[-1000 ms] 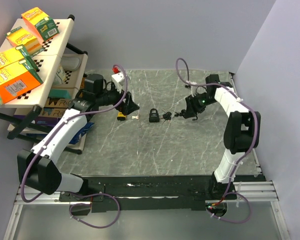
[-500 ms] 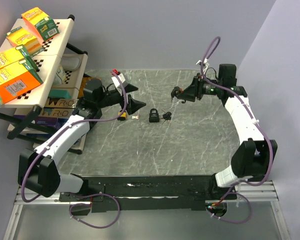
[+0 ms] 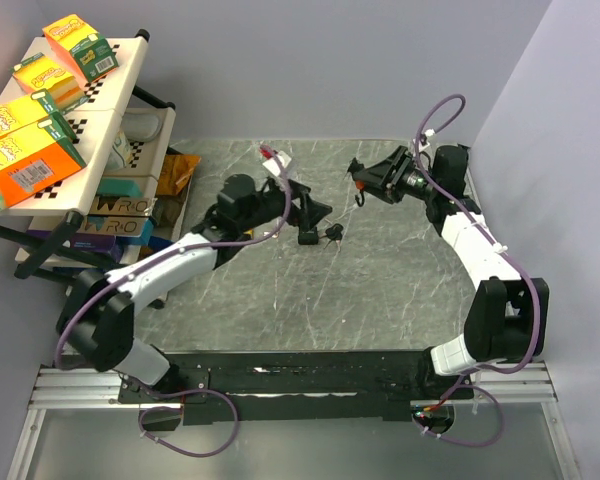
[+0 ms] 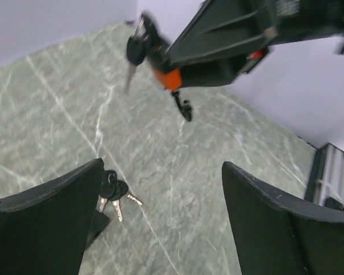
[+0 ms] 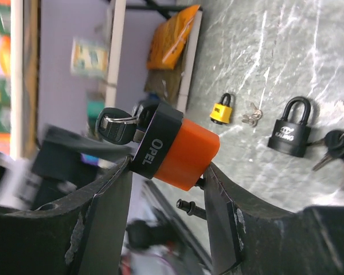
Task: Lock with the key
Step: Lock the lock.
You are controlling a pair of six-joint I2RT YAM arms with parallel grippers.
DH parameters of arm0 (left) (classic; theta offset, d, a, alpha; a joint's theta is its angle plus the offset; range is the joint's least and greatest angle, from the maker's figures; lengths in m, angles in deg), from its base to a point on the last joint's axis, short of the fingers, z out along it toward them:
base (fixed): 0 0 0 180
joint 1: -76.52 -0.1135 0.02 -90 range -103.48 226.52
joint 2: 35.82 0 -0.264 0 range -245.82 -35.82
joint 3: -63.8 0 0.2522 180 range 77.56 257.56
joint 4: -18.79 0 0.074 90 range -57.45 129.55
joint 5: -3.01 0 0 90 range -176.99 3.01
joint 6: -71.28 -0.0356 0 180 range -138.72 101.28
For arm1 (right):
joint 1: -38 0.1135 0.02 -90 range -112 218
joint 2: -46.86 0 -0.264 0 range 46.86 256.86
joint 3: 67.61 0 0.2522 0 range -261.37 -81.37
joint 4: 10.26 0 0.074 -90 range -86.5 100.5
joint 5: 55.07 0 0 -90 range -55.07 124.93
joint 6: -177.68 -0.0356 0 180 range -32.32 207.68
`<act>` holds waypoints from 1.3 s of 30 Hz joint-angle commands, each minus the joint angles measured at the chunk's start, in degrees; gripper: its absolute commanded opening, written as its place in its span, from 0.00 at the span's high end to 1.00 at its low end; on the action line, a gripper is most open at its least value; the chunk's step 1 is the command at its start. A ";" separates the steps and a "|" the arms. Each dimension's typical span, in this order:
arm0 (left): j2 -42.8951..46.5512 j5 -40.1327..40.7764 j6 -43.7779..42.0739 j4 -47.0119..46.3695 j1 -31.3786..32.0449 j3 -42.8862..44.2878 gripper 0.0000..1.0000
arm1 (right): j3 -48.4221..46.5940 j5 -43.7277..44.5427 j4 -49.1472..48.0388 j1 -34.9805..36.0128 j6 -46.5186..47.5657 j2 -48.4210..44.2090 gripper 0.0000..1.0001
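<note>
My right gripper (image 5: pixel 167 166) is shut on an orange padlock (image 5: pixel 186 150) with a black "OPEL" band, held in the air at the back right (image 3: pixel 360 178). A black-headed key (image 5: pixel 117 126) sits in its keyhole, and its shackle (image 5: pixel 192 209) stands open. The left wrist view shows this padlock (image 4: pixel 171 78) ahead, with the key (image 4: pixel 135 51) hanging from it. My left gripper (image 4: pixel 162 172) is open well above a black padlock (image 3: pixel 306 238) and a bunch of black-headed keys (image 4: pixel 114 192) on the table, holding nothing.
A small yellow padlock (image 5: pixel 221 110) and small silver keys (image 5: pixel 252 114) lie left of the black padlock (image 5: pixel 290 132). A shelf with yellow and orange boxes (image 3: pixel 40 110) stands at the left, an orange bag (image 3: pixel 180 170) beside it. A wall closes off the right side.
My right arm has lifted the orange padlock higher at the back right. My left arm has swung right, from the yellow padlock to over the black padlock and keys.
</note>
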 commanded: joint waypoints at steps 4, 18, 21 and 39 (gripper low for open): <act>-6.27 15.90 1.43 -5.84 6.93 4.94 0.15 | -2.30 5.68 -3.07 2.15 -12.51 -5.28 1.00; -13.13 20.93 1.96 -6.03 11.15 11.00 0.32 | -2.22 8.32 2.03 4.52 -15.33 -6.51 1.00; -14.36 22.58 2.49 -4.45 11.06 12.41 0.39 | -2.22 8.85 2.82 4.79 -15.68 -6.95 1.00; -13.23 19.88 2.23 -2.16 11.33 11.36 0.99 | -1.34 9.29 3.70 5.49 -14.28 -8.18 0.64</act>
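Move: The open shackle of the orange-black lock hangs some 9 cm to the right of the left gripper, 3 cm ahead and 4 cm lower; the lock's body is about 10 cm right, 5 cm ahead, level in height. On the table, roughly 20 cm below, the loose keys lie about 6 cm ahead and 4 cm right, the black padlock 6 cm ahead and 2 cm left. From the right gripper, which holds the body, the shackle is about 4 cm below, 2 cm back and 1 cm left. Bring the left gripper about 8 cm to the right, sinking some 3 cm and easing a little forward, to the shackle below the held lock; narrow the fingers on the way, then shut them at the end to pinch the shackle's lower end. Keep the right grip on the lock's body, shift it about 2 cm left and slightly up, and tip the wrist some 15 degrees. ##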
